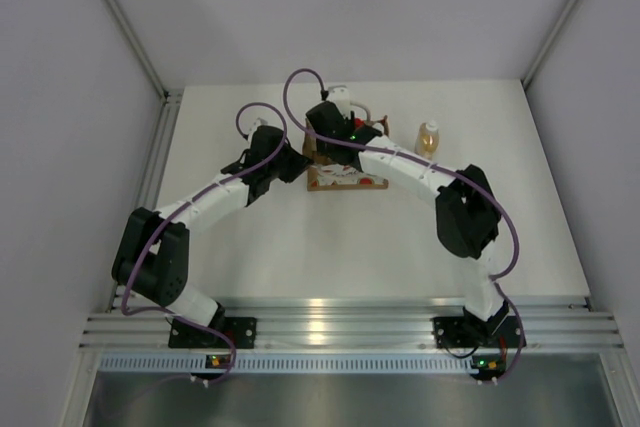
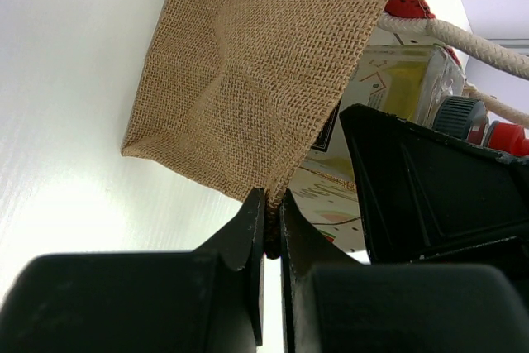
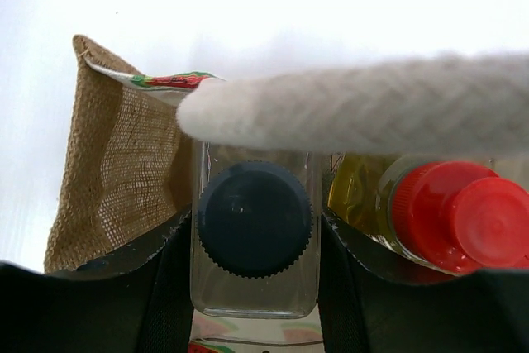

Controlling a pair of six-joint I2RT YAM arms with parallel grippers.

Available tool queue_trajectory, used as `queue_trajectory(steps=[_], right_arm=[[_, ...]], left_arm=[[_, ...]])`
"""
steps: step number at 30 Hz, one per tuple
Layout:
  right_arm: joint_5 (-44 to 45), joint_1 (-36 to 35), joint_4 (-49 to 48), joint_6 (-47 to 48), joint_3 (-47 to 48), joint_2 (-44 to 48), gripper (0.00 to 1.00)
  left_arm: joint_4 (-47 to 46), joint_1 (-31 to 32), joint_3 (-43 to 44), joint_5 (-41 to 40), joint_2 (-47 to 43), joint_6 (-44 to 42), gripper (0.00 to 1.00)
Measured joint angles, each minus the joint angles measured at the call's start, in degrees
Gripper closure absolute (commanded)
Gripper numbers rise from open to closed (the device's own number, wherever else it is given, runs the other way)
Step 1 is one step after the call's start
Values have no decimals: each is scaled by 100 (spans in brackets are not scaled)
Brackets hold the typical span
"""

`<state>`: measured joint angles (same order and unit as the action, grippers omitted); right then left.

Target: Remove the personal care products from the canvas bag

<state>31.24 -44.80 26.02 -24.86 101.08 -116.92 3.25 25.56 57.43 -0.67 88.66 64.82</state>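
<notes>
The canvas bag (image 1: 345, 179) lies near the back middle of the table, its burlap side (image 2: 256, 64) filling the left wrist view. My left gripper (image 2: 273, 204) is shut on a corner seam of the bag. Inside the bag's mouth, a squarish pale bottle (image 3: 252, 295) with a dark grey cap sits between the fingers of my right gripper (image 3: 254, 219), which press on both of its sides. Beside it lies a yellow-amber bottle with a red cap (image 3: 459, 212). A whitish rope handle (image 3: 355, 105) crosses just above both bottles. One amber bottle with a white cap (image 1: 428, 139) stands on the table right of the bag.
White walls with metal corner rails enclose the table on three sides. The aluminium rail (image 1: 340, 327) carrying both arm bases runs along the near edge. Purple cables loop above both arms.
</notes>
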Motion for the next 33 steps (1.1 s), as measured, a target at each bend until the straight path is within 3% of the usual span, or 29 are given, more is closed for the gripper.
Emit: queue_trajectory(steps=[10,33], right_arm=[[-297,-68,20,841,17,341,100],[-1099,-330,310,1386,7,2684,100]], left_arm=[[0,0,0,0,0,4,100],[15,-4,0,-7,0,105,100]])
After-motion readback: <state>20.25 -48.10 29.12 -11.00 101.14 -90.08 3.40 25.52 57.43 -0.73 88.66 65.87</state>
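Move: My right hand already has its fingers around the upper part of the dark-capped bottle, whose middle is some 5 cm below them. The red-capped bottle stands about 5 cm to the right and 1 cm farther out, and the white-capped one about 10 cm right and 1 cm out. The amber bottle already on the table is roughly 23 cm right and 2 cm out. From my left hand, the dark-capped bottle lies about 7 cm right, 3 cm ahead and 4 cm lower. I draw the dark-capped bottle up out of the bag with my right hand, slowly at first and then fast, rising about 21 cm. I ease back towards my base by some 8 cm, mostly late in the lift, turning counter-clockwise nearly 20 degrees and tipping the fingers up about 15, grip kept. My left hand stays put, still pinching the bag's left side. ##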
